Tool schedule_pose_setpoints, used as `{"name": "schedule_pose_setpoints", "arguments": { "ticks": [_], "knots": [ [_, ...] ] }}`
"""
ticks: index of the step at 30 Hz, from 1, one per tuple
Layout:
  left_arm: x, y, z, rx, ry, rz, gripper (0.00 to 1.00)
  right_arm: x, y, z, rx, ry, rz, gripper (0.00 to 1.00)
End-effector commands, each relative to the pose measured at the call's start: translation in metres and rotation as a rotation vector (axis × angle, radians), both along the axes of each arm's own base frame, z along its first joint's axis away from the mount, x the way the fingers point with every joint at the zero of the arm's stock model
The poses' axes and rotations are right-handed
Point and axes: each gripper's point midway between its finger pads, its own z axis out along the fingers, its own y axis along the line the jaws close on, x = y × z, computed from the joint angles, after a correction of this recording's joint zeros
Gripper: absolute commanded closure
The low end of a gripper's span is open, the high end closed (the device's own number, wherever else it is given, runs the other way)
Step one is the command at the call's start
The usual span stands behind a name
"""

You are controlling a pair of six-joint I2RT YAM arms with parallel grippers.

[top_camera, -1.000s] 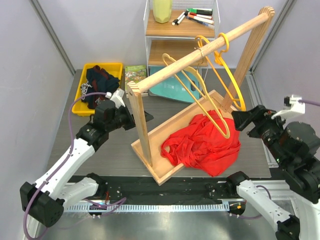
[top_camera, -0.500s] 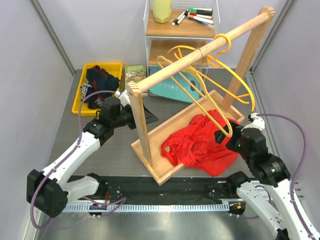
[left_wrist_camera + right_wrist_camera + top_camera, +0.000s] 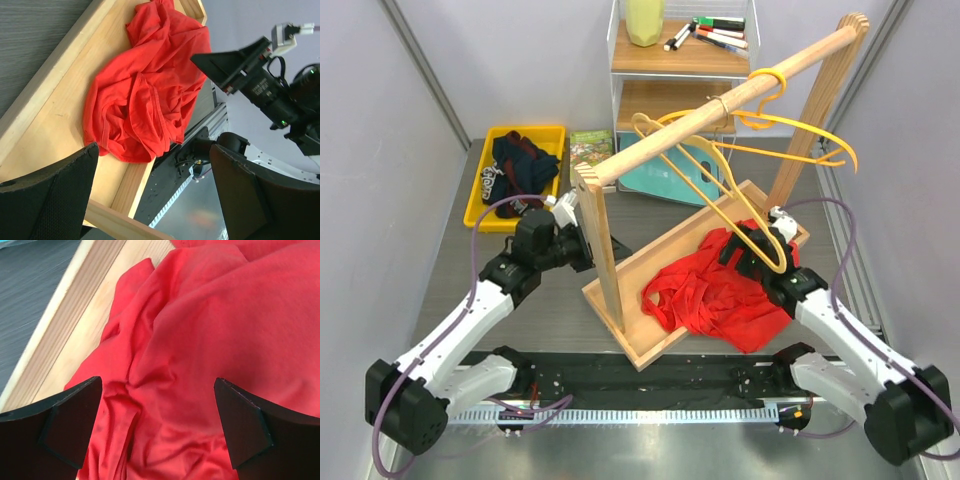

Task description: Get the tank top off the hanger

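Observation:
The red tank top (image 3: pixel 720 295) lies crumpled on the wooden base (image 3: pixel 620 275) of the clothes rack, off the hangers. Two yellow hangers hang from the rod; one hanger (image 3: pixel 720 190) reaches down over the cloth's far edge, the other hanger (image 3: pixel 805 140) is swung out level to the right. My right gripper (image 3: pixel 740 250) hovers open just above the tank top (image 3: pixel 215 340), red cloth filling the space under the right gripper (image 3: pixel 157 384). My left gripper (image 3: pixel 578 243) stands open beside the rack's near post. The left gripper (image 3: pixel 154 150) looks along the base at the tank top (image 3: pixel 145 95).
The slanted wooden rod (image 3: pixel 720 100) and its two posts span the middle. A yellow bin (image 3: pixel 480 185) with dark clothes stands at the back left, with a booklet (image 3: pixel 590 148) next to it. A shelf (image 3: pixel 680 60) with markers stands at the back.
My right arm swung in from the right edge and dropped over the tank top, its jaws widening. One yellow hanger swung up to the right. The left arm shifted slightly.

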Motion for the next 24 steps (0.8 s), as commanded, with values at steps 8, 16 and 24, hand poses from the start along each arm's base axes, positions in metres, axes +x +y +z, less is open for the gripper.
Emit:
{"name": "schedule_pose_setpoints", "arguments": {
  "ticks": [8,16,24],
  "knots": [
    [-0.011,0.011,0.009,0.028,-0.058,-0.003,0.08,0.054,0.024,-0.041,-0.049,0.006,0.047,0.06],
    [-0.014,0.015,0.004,0.041,-0.06,0.006,0.08,0.048,0.089,-0.064,0.023,0.022,0.238,0.4],
    [-0.015,0.019,0.0,0.052,-0.058,0.026,0.08,0.034,0.148,-0.044,0.121,-0.021,0.427,0.99]
  ]
}}
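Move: The tank top lies spread on the rack's wooden tray, its middle some 9 cm below the right hand and about 4 cm to its left, with no real distance ahead. The tray's middle is about 3 cm ahead and 11 cm left, 10 cm down; the foot of the right post stands roughly 15 cm ahead and 7 cm right. From the left hand, the tank top is about 25 cm right, 2 cm ahead and 19 cm below. The right fingers come down into the tank top and pinch a fold of its far-left part, closing from wide open to nearly shut. The hand first reaches forward and down, then sweeps left over the cloth as the fingers close, about 10 cm left and 8 cm down in all, turning nearly 20 degrees counter-clockwise. ##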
